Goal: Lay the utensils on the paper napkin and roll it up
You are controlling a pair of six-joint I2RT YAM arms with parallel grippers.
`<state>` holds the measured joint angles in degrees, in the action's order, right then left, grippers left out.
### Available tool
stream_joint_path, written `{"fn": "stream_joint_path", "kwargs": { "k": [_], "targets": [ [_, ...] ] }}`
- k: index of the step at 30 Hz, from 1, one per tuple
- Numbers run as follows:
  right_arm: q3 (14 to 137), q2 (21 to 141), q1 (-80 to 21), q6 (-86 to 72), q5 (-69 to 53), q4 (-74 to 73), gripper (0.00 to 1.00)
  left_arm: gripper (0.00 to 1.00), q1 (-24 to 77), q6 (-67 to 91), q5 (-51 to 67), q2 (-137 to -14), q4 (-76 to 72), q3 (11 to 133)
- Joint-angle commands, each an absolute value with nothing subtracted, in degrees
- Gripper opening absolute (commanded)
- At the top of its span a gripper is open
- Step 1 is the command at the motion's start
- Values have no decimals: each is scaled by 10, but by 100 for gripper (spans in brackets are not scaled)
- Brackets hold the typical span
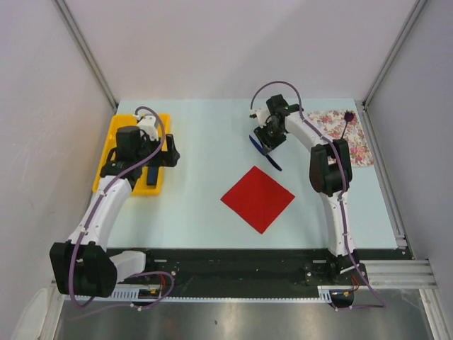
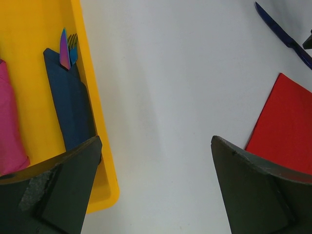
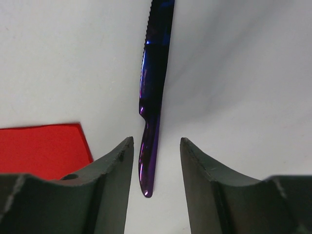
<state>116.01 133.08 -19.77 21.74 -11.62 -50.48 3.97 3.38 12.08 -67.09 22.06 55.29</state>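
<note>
A dark blue-purple knife (image 1: 265, 152) lies on the pale table just beyond the far corner of the red paper napkin (image 1: 257, 198). My right gripper (image 3: 156, 141) hangs over the knife's handle end (image 3: 148, 165), its jaws open on either side of the handle with a gap on both sides. The napkin's corner (image 3: 44, 146) shows to the left of that gripper. My left gripper (image 2: 156, 141) is wide open over bare table beside the yellow tray (image 2: 92, 97), with nothing between its fingers. Knife (image 2: 282, 35) and napkin (image 2: 287, 126) show at its right.
The yellow tray (image 1: 106, 152) at the left holds a dark blue roll (image 2: 70, 102) with utensil tips poking out and a pink roll (image 2: 9, 126). A white flowered sheet (image 1: 357, 145) lies at the far right with a purple utensil (image 1: 347, 120) on it.
</note>
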Motion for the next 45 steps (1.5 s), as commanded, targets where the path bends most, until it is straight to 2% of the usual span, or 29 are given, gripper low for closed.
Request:
{"fn": "stream_joint_path", "kwargs": {
  "k": [1, 8, 11, 13, 18, 20, 36, 45],
  "targets": [
    [1200, 1356, -207, 249, -111, -524, 47, 100, 41, 13, 109, -678, 221, 567],
    [1209, 1378, -214, 248, -105, -540, 45, 100, 40, 11, 108, -686, 218, 569],
    [1202, 1388, -217, 243, -86, -536, 40, 100, 40, 11, 106, -688, 217, 569],
    [1201, 1403, -224, 244, -58, -533, 27, 100, 40, 10, 105, -690, 217, 569],
    [1208, 1428, -227, 237, -29, -549, 13, 100, 40, 6, 98, -693, 218, 572],
    [1215, 1431, -225, 231, -30, -560, 0, 100, 40, 7, 98, -693, 217, 573],
    [1187, 1282, -202, 63, -25, -516, 0, 100, 40, 28, 108, -700, 201, 577],
    [1086, 1191, -221, -83, -42, -515, 0, 100, 40, 46, 106, -689, 200, 570]
  ]
}}
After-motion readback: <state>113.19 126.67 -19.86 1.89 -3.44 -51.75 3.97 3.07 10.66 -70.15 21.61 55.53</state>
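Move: The knife lies under my half-open right fingers, its handle almost straight below them. Its middle is about 2 cm ahead, 2 cm left and 3 cm down, with the blade pointing forward-left. The napkin's middle is roughly 16 cm back and 3 cm left of my right hand, and the dark spoon on the floral mat is about 11 cm ahead and 27 cm right. From my left hand the knife is some 13 cm ahead, 30 cm right and 18 cm below. I sink my right hand about 3 cm so its fingers straddle the knife handle, and close them there, pinching the handle a little behind the blade. Then I lift nearly 6 cm off the table, drifting slightly right, and swing the wrist some 20 degrees clockwise. ##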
